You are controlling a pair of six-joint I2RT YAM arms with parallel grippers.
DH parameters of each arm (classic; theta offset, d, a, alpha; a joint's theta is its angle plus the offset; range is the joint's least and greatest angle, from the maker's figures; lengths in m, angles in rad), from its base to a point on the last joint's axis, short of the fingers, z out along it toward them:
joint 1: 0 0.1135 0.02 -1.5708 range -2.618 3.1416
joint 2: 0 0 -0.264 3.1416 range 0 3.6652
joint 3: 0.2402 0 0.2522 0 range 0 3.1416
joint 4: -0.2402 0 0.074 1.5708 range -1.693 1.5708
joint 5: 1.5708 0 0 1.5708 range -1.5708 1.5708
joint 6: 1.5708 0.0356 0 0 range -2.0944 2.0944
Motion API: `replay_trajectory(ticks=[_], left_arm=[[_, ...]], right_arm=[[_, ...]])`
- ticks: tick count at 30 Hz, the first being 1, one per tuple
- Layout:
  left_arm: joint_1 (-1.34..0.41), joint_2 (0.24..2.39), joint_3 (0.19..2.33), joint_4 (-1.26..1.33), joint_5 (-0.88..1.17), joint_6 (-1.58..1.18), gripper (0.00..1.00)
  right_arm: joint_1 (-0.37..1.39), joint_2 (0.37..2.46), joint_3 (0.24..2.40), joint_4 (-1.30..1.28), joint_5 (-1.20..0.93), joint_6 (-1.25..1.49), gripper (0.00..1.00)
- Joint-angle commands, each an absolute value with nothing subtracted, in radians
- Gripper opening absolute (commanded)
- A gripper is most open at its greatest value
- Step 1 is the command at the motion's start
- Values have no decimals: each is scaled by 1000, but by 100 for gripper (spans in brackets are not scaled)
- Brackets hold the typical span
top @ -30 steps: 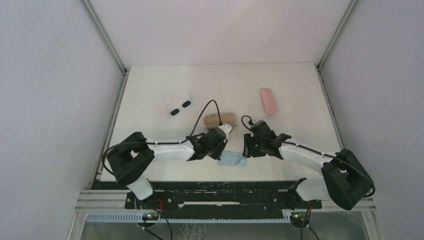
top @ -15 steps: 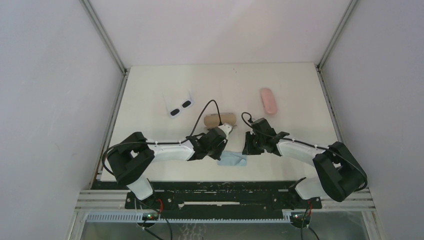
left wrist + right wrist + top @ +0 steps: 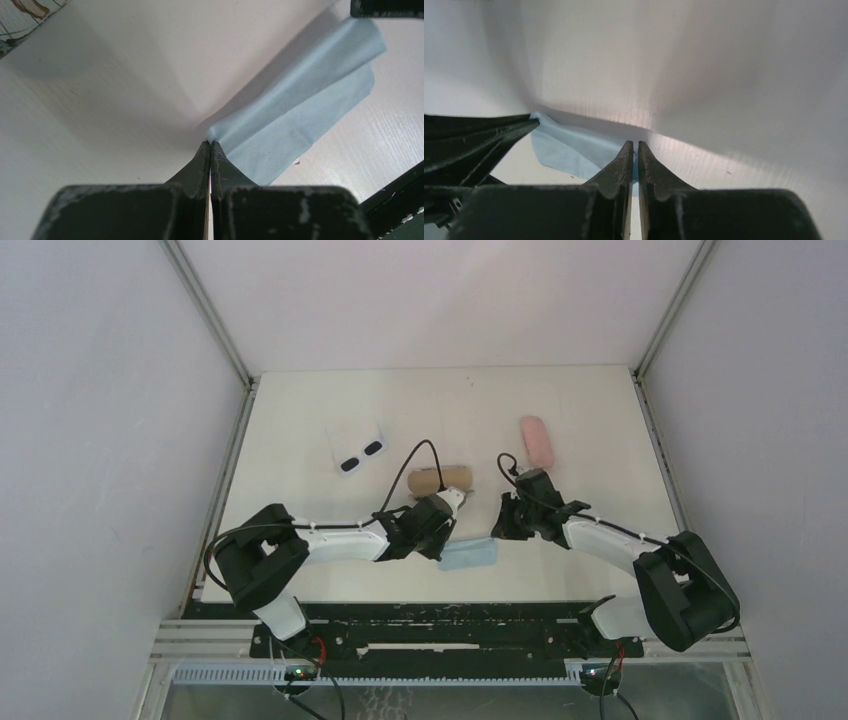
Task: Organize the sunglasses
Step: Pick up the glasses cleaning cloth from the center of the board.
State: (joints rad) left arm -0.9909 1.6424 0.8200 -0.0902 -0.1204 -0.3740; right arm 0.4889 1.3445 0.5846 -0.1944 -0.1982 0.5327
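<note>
The white-framed sunglasses (image 3: pixel 358 454) with small dark lenses lie at the back left of the table, far from both arms. A light-blue cloth (image 3: pixel 468 555) is stretched between my two grippers near the front edge. My left gripper (image 3: pixel 446 543) is shut on its left corner, seen as a pinched fold of the cloth (image 3: pixel 300 100) in the left wrist view at the gripper (image 3: pixel 210 143). My right gripper (image 3: pixel 494 537) is shut on the cloth's right end; in the right wrist view the cloth (image 3: pixel 569 147) shows between the tips of the gripper (image 3: pixel 634 145).
A tan patterned case (image 3: pixel 440 478) lies just behind the left wrist, its edge showing as the case (image 3: pixel 25 15). A pink oval case (image 3: pixel 537 442) sits at the back right. The table's front edge (image 3: pixel 400 600) runs close below the cloth.
My right gripper has shut on the cloth's right end and moved slightly back. The cloth now lies pulled straighter between the two grippers. The left arm has stayed put.
</note>
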Motion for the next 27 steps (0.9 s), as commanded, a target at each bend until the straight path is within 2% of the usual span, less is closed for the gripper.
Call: replay_trajectory(ticks=[1,7,13,19,27], left_arm=[[-997,1643,829,-118,-105,-359,0],[-997,1646,835,-118,-106,-359,0],[-996,1651,847,-118,-108,-363,0],[-995,1646,849,-120,-120,-368,0],[-992,1638,852,-121,-122,-365,0]], right_arm=[[449,1317,588,-150,-201,546,9],[453,1295,588,-192,-151,511,31],[471,1294,589,-177,-223,443,41],[518,1383,647,-236,-209,398,44],[568,1466,724,-307,-148,397,39]])
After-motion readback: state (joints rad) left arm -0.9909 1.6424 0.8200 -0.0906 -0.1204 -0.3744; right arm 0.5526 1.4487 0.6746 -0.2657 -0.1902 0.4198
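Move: The right hand's closed fingers are at the cleaning cloth's far right corner; the cloth's middle lies about 5 cm left, 3 cm back and 2 cm below. From that hand, the brown case sits some 11 cm ahead and 11 cm left, the pink case roughly 19 cm ahead and 9 cm right. The left hand, still pinching the far left corner, has the cloth's middle about 6 cm to its right and 2 cm back, just below. Right hand opens, releasing the cloth's far right corner, eases right, then comes about 2.5 cm left and down. ##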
